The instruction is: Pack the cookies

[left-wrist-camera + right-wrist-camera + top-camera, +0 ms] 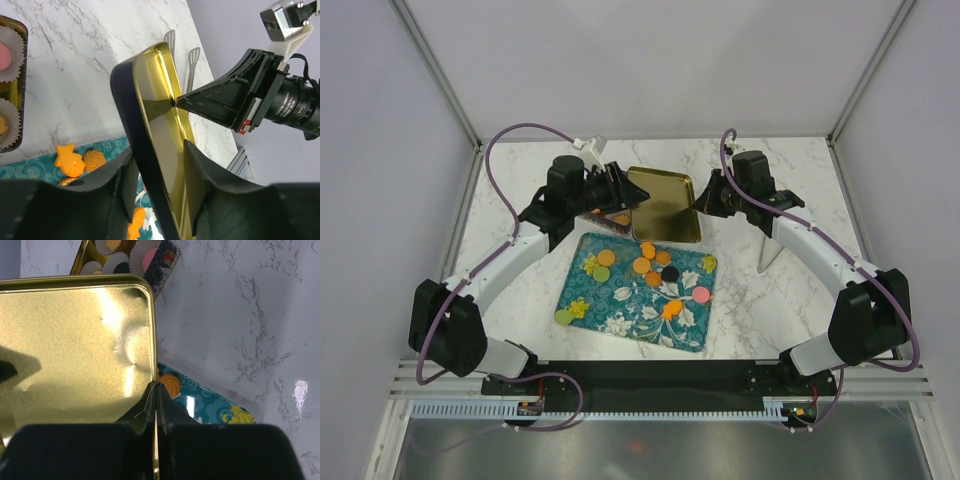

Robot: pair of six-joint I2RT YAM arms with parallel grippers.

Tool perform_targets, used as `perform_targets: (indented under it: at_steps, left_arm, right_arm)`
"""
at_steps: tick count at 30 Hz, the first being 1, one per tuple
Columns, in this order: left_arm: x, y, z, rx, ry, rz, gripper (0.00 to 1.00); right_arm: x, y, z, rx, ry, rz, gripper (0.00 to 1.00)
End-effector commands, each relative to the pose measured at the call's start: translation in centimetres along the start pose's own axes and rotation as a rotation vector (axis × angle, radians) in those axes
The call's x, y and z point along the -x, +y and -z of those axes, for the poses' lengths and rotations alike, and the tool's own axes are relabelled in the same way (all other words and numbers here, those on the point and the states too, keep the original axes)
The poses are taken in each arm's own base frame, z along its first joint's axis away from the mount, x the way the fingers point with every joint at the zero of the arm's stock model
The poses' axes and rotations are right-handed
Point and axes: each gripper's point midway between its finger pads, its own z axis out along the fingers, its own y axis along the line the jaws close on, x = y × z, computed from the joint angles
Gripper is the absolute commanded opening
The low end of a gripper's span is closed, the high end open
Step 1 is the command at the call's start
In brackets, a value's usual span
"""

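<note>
Several cookies (645, 265), mostly orange with a black, a pink and a green one, lie on the teal flowered tray (620, 310). Above the tray's far edge a gold tin lid (665, 203) hangs tilted between both arms. My right gripper (156, 386) is shut on the lid's (70, 340) right rim. The lid's (155, 90) opposite edge runs between the fingers of my left gripper (157, 147), which is closing on it. Orange cookies (70, 160) show below the lid. The open tin box (20, 100) holds white paper cups, one with a pink cookie (4, 55).
The tin box (605, 218) sits on the marble top behind the tray, partly hidden by my left gripper (618, 190). Metal tongs (770, 255) lie to the right, under the right arm. White walls enclose the table on three sides.
</note>
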Motion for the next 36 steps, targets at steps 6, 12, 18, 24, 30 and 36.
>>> perform_targets:
  at_steps: [6, 12, 18, 24, 30, 36]
  left_arm:
    - [-0.3, 1.5, -0.4, 0.080, 0.043, -0.006, 0.27]
    - [-0.3, 2.1, -0.3, 0.126, 0.080, -0.024, 0.03]
    - [-0.1, 2.3, 0.2, 0.170, 0.118, -0.024, 0.02]
    - [-0.3, 3.0, 0.2, 0.176, 0.193, 0.053, 0.02]
    - [-0.8, 2.7, 0.8, 0.136, 0.251, 0.114, 0.02]
    - [-1.0, 2.7, 1.8, 0.118, 0.266, 0.137, 0.02]
  right_arm:
    - [1.6, 2.4, 1.1, 0.082, -0.061, 0.004, 0.05]
    - [2.4, 2.8, 2.4, 0.084, -0.114, 0.073, 0.27]
    - [4.3, 3.0, 6.5, -0.011, -0.268, 0.274, 0.61]
    - [0.9, 9.6, 11.0, 0.022, -0.382, 0.621, 0.76]
    - [-7.2, 14.6, 11.6, -0.040, -0.370, 1.036, 0.78]
    - [-10.9, 14.3, 9.1, -0.233, -0.342, 1.290, 0.79]
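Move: The gold lid hangs between the hands: its middle is about 7 cm to the right of the left gripper, 2 cm back and 3 cm lower, its left wall already between the open fingers. The cookie box stands some 7 cm ahead and 7 cm left of that gripper, 20 cm below. From the right gripper, shut on the lid's right rim, the lid's middle is 7 cm to the left, level ahead; the cookie mat's middle is roughly 15 cm back, 13 cm left and 18 cm below. Close the left gripper on the lid's left wall, then keep the pinch while you sink it about 5 cm, ease it 3 cm left and tip the fingers some 20 degrees down. Meanwhile open the right gripper wide to free the right rim, lift it clear, then swing it back and left about 20 cm, rolling strongly and dipping again towards the mat. ##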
